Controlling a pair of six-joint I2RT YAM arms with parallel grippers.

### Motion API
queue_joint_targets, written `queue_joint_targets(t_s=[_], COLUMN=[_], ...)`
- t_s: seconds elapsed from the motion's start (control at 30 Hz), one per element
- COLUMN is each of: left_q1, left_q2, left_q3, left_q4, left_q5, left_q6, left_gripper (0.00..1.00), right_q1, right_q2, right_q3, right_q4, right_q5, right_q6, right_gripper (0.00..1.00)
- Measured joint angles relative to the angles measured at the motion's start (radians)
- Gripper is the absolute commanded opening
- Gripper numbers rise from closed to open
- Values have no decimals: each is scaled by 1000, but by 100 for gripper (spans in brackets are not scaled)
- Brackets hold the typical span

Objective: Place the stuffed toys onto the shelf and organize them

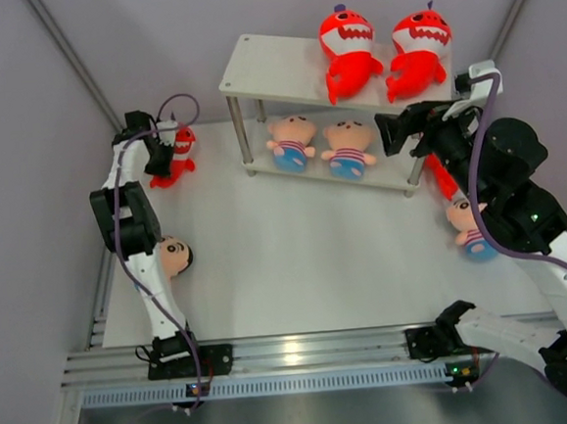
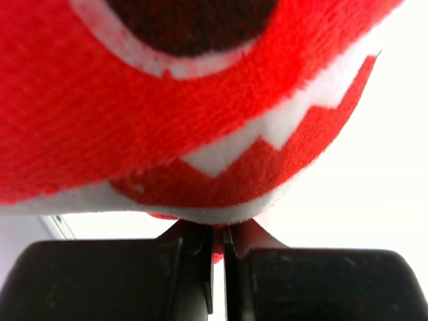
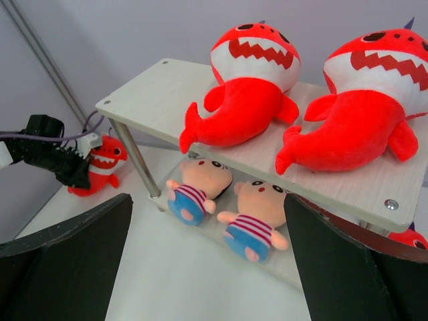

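Note:
My left gripper (image 1: 166,154) is shut on a small red shark plush (image 1: 184,141) at the table's far left. In the left wrist view the shark (image 2: 167,100) fills the frame, and a fold of its red fabric is pinched between the nearly touching jaws of the gripper (image 2: 219,231). On the shelf (image 1: 262,66), two red sharks (image 1: 349,50) (image 1: 418,54) lie on the top board and two boy dolls (image 1: 293,141) (image 1: 349,148) on the lower one. My right gripper (image 1: 392,132) hangs open and holds nothing by the shelf's right end, facing those dolls (image 3: 197,187) (image 3: 257,214).
A boy doll (image 1: 176,256) lies on the table by the left arm, partly covered by it. Another boy doll (image 1: 470,229) and a red shark (image 1: 441,175) lie at the right, mostly behind the right arm. Grey walls close in on both sides.

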Motion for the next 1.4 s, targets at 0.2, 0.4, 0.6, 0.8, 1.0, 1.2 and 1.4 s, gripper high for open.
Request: queue_joint_targets(t_s=[0.2,0.4,0.6,0.8,1.0,1.2,1.4], left_q1=[25,26,17,-119,-389,-472,-543], left_q2=[-127,-316,-437,-549,-582,-418,-264], left_q3=[-2,4,134,309,413,546,552], left_q4=[-11,-11,-17,-5,12,43,50], left_q5=[37,37,83,114,185,172,167], left_q6=[-163,-317,-465,-576,-670,-709,-737], left_gripper=[0,0,0,0,0,0,0], right_q1=[0,0,0,0,0,0,0], right_q2=[-23,-61,-82,-83,-88,-94,-105], right_q3=[-18,-36,-52,-82,-104,-110,-129], right_q4=[14,21,39,51,50,48,45], right_q5=[1,12,16,16,16,18,44], right_q6=[3,4,13,37,71,102,129], right_gripper=[97,97,97,97,96,96,95])
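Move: My left hand already pinches the red shark at the table's far left. The shark is bound for the bare left end of the top shelf, roughly 3 cm ahead, 34 cm to the right and 28 cm above this hand. The nearer seated shark is about 14 cm farther right than that spot and 3 cm closer in; the left boy doll sits almost straight below it on the lower shelf. From my right hand the spot is some 28 cm ahead, 21 cm left and 14 cm below. I hoist the shark with my left hand, nearly straight up for the first 30 cm or so, then swing right by about 35 cm above shelf height while drawing back somewhat. I finish forward and down some 9 cm towards the bare left end, fingers staying shut, the wrist swinging from steeply down to point forward and right. ##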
